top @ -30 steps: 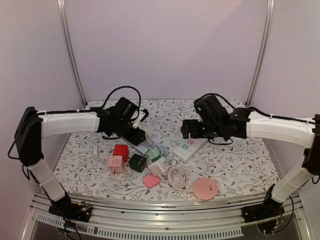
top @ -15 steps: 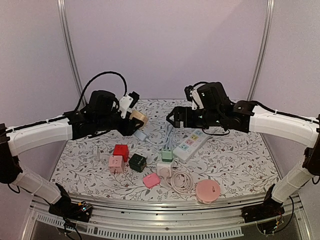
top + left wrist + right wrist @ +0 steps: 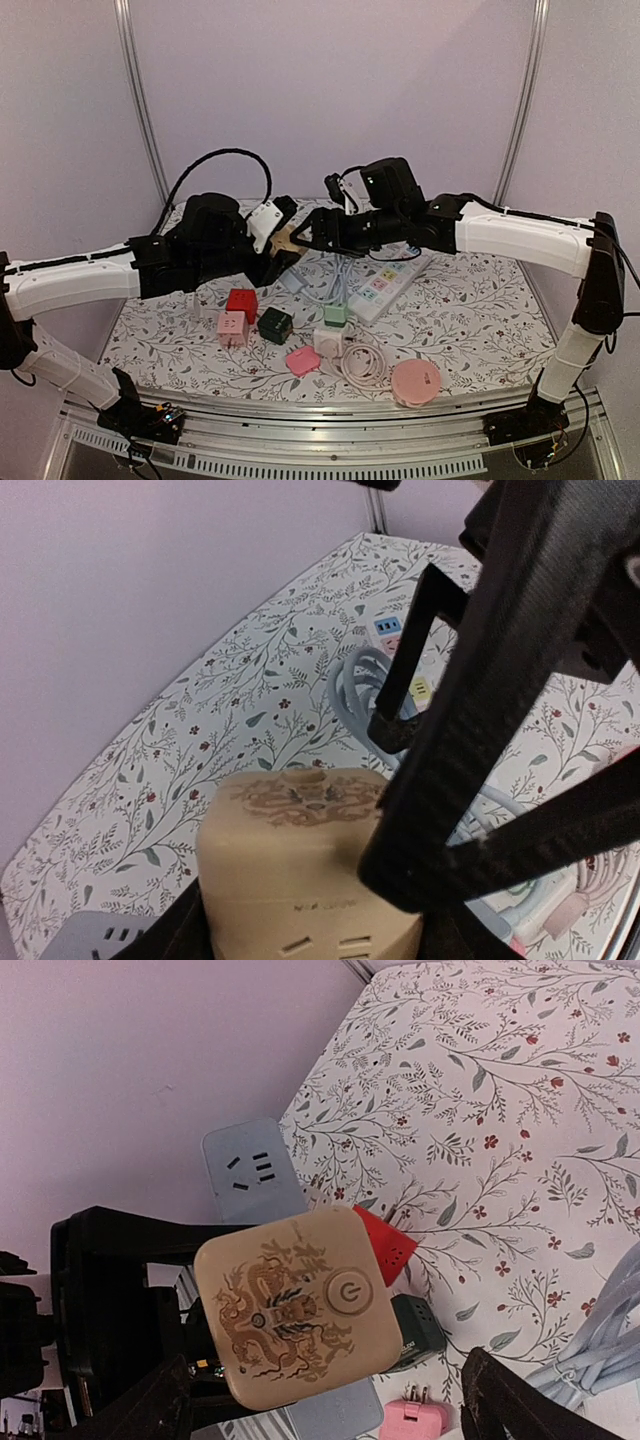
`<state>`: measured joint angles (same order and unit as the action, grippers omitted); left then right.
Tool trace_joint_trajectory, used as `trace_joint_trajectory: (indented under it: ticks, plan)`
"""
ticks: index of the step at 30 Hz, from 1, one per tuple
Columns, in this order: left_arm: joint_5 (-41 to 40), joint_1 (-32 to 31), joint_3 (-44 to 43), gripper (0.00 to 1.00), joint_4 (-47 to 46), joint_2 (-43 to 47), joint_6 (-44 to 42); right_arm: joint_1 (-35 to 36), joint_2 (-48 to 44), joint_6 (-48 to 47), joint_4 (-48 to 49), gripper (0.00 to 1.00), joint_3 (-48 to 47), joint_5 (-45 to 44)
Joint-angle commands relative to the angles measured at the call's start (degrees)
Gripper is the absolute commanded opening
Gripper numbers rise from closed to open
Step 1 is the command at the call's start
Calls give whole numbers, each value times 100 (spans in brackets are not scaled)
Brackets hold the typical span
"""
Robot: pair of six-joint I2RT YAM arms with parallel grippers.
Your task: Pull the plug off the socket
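Note:
A tan cube plug [image 3: 284, 239] with a dragon print and a power button hangs above the table. It sits against a grey-blue socket strip [image 3: 291, 277]. My left gripper [image 3: 275, 245] comes in from the side and is shut on the cube [image 3: 300, 850], with the strip [image 3: 85, 940] at the lower left of its view. My right gripper [image 3: 305, 235] faces the printed face [image 3: 290, 1310]. It is open, with one finger [image 3: 150, 1405] on each side of the cube, not touching it. The strip [image 3: 250, 1170] shows behind the cube.
On the flowered table lie a red cube [image 3: 241, 300], a pink cube [image 3: 232, 326], a dark green cube [image 3: 275, 324], a mint cube [image 3: 335, 313] and a pink plug [image 3: 302, 361]. A white power strip [image 3: 385, 285], a coiled white cable [image 3: 362, 360] and a pink round reel [image 3: 411, 378] lie to the right.
My left arm has lifted the cube and strip off the table. My right arm has swung left and up, and its open fingers now flank the cube.

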<state>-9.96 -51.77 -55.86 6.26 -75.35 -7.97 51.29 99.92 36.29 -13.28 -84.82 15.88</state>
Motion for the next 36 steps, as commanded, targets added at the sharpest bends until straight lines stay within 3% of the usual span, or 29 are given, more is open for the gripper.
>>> trace_joint_trajectory:
  ticks: [1,13,19,23,25,29,36]
  plan:
    - [95,-113,28,24,-529,404,-38,-14,285,309,435,91,-148,538]
    - [190,-206,19,24,-529,464,-122,-11,670,752,1269,83,-228,846]
    - [274,-211,18,24,-523,505,-97,8,810,880,1657,72,-229,1002]
    - [301,-211,-111,27,-384,399,-66,52,836,883,1799,56,-211,1070]
    - [281,-215,-210,39,-251,366,-34,49,807,838,1802,48,-162,949]
    - [508,-187,-362,82,-110,488,68,42,652,730,1846,40,-36,527]
    - [890,-149,-656,98,355,798,98,11,350,539,1862,39,208,-242]
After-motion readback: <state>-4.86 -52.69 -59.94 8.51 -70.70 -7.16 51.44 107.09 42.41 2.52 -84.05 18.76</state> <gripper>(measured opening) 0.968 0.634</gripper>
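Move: The tan plug is already off the strip, pinched at the left hand's finger point. From the open right hand it sits about 4 cm to the left, nearly level. About 20 cm below the left hand lie the grey-blue strip, some 10 cm ahead and 4 cm left, the red cube, level with it and 12 cm left, and the dark green cube, 6 cm back and 4 cm left. Leftward about 4.5 cm, rolling some 10 degrees so its left side rises, the right hand brings its open fingers around the tan plug and pinches it while the left, after lifting a little, holds it still. The left fingers then open wide and let go, backing up and slightly back, about 5.5 cm of rise in all; the right, keeping its grip, eases a little forward and down. ##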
